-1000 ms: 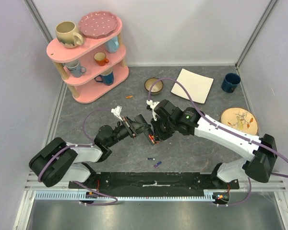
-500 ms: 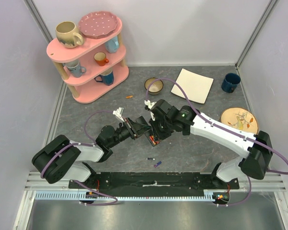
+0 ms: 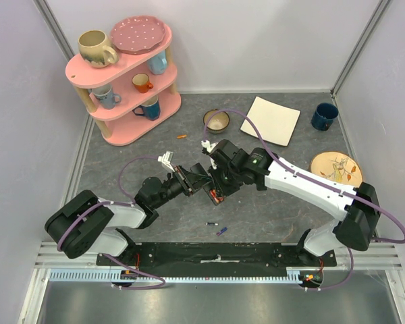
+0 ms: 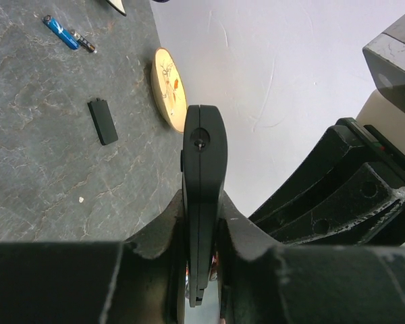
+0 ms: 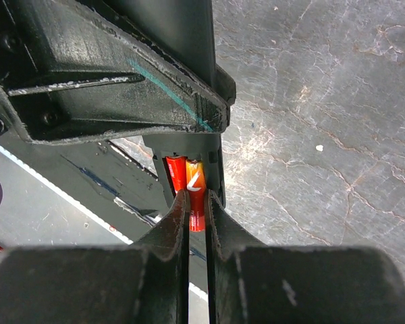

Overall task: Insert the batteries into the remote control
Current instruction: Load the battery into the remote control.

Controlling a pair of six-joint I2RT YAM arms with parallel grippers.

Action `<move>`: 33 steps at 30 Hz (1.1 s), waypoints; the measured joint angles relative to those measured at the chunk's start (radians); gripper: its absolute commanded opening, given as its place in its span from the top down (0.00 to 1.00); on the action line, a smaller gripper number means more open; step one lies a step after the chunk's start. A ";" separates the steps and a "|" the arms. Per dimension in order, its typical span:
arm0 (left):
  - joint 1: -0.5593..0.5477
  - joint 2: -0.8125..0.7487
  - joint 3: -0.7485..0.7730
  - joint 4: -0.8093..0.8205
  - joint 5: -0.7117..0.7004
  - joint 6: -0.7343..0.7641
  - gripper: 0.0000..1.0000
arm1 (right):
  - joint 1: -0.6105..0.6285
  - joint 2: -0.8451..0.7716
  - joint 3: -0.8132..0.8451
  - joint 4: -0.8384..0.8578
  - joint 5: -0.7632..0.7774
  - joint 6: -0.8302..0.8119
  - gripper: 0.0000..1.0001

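Observation:
My left gripper (image 4: 201,216) is shut on the remote control (image 4: 203,169), a slim black bar seen edge-on in the left wrist view. In the top view the two grippers meet over mid-table at the remote (image 3: 213,195). My right gripper (image 5: 197,202) is shut on an orange battery (image 5: 196,192), whose far end sits in the remote's open compartment (image 5: 216,169) beside a red battery (image 5: 175,174). Loose batteries lie on the table: a dark one (image 3: 211,223), a purple one (image 3: 221,231) and an orange one (image 3: 181,137).
A small black cover (image 4: 103,121) lies flat on the table. A pink shelf (image 3: 125,81) with mugs stands at the back left. A small bowl (image 3: 217,121), a white square plate (image 3: 271,120), a blue cup (image 3: 324,116) and a wooden plate (image 3: 336,170) sit at the back and right.
Both grippers, still joined at the remote, have barely moved. Both grips are unchanged.

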 measured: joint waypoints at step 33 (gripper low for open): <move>-0.007 0.000 -0.002 0.000 -0.007 -0.001 0.98 | 0.000 0.003 0.004 0.001 0.035 -0.001 0.59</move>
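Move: The right fingertips are already on the orange-topped red battery in the remote control's compartment, its middle only about 1 cm back and 1 cm below. The other red battery lies about 2 cm back and 1 cm left of the hand, and the remote control's middle about 3 cm forward and 2 cm left. From the left hand, still gripping the remote control, the orange-topped battery is roughly 5 cm back and 3 cm right. The right fingers open about a quarter of their range, letting go of the orange-topped battery, barely creeping forward. ##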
